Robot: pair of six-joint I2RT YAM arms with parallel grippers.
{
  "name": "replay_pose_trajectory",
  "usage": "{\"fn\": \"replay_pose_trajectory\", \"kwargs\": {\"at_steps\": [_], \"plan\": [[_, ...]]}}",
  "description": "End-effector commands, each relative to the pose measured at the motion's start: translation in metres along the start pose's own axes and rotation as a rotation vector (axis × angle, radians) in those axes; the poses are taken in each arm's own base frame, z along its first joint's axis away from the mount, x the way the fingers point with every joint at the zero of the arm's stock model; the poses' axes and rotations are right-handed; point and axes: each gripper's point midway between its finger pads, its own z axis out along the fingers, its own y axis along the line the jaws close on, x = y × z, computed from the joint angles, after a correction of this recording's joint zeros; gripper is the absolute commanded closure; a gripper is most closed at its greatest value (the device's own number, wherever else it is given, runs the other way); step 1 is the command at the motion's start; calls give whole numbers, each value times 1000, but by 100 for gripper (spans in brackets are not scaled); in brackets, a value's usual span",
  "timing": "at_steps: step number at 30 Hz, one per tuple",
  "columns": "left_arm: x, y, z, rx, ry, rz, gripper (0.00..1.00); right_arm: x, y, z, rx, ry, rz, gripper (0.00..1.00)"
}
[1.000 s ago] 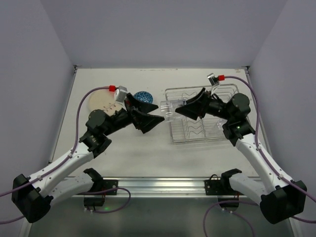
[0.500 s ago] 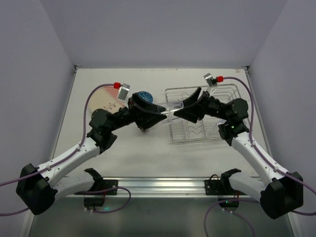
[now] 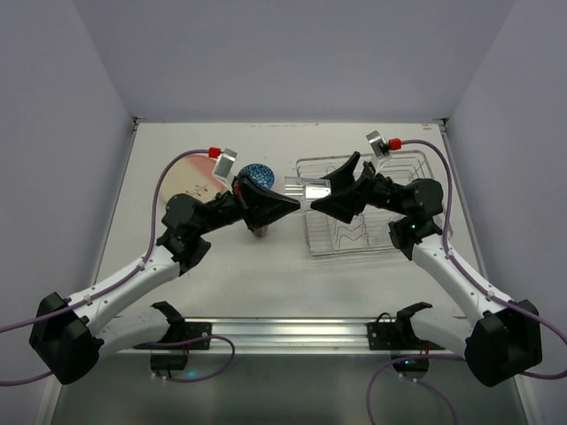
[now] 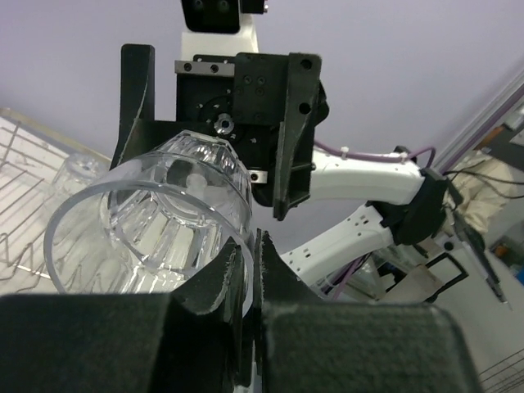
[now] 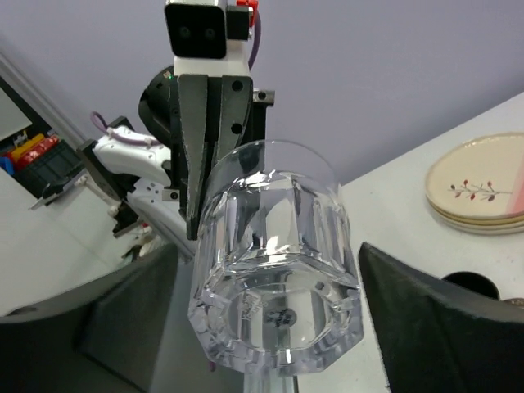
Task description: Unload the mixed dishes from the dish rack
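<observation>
A clear glass tumbler (image 3: 307,188) hangs in the air on its side between my two grippers, left of the dish rack (image 3: 354,232). My left gripper (image 3: 294,197) is shut on its rim; in the left wrist view the fingers (image 4: 233,270) pinch the tumbler (image 4: 164,205) wall. My right gripper (image 3: 322,193) is open. In the right wrist view its fingers (image 5: 393,303) stand on either side of the tumbler (image 5: 278,270) base. Stacked cream plates (image 3: 188,177), a blue-patterned bowl (image 3: 257,172) and a dark mug (image 3: 258,232) sit on the table to the left.
The wire rack (image 4: 20,188) shows at the left of the left wrist view with another tumbler (image 4: 78,168) in it. The plates (image 5: 479,184) and the mug (image 5: 471,285) lie at the right in the right wrist view. White walls close in the table.
My left gripper came right to the tumbler and shut on its rim. My right gripper's fingers have spread wider around the tumbler's base.
</observation>
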Motion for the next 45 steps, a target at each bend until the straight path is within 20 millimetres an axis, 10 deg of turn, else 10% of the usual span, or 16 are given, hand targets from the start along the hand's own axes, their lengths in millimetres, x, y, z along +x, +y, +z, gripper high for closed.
{"fn": "replay_pose_trajectory", "kwargs": {"at_steps": [1, 8, 13, 23, 30, 45], "plan": [[-16, -13, 3, 21, -14, 162, 100, 1, 1, 1, 5, -20, 35, 1], [-29, 26, -16, -334, 74, 275, 100, -5, -79, -27, 508, -63, 32, 1], [-29, 91, -74, -812, 189, 320, 100, -2, -127, -82, 933, -67, 9, 1], [-29, 173, -175, -1345, 428, 267, 100, 11, -126, -104, 1035, 11, 3, 1], [16, 215, -220, -1529, 706, 203, 100, 16, -124, -117, 1099, 66, -18, 1], [74, 255, -222, -1482, 902, 68, 100, 26, -100, -143, 1159, 120, -38, 1]]}}
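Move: The left hand is shut on the glass's rim, and the right fingers are already loosening around its base end. The clear spot for the glass lies from the left hand about 11 cm ahead, 19 left and 33 down. The mug is roughly 13 cm right of that spot, the blue bowl some 27 cm ahead and 5 left of the hand, the plates 27 ahead and 35 left. The last rack glass is around 10 cm ahead, 23 right and 29 below the right hand. Swinging forward and left, then straight down, the left hand carries the rim-pinched glass about 28 cm lower to the table area left of the mug, turning its fingers from pointing right to pointing down. The right hand finishes opening, frees the glass, and swings forward-right and down about 12 cm over the rack, turning clockwise some 50 degrees, then eases partly back. ##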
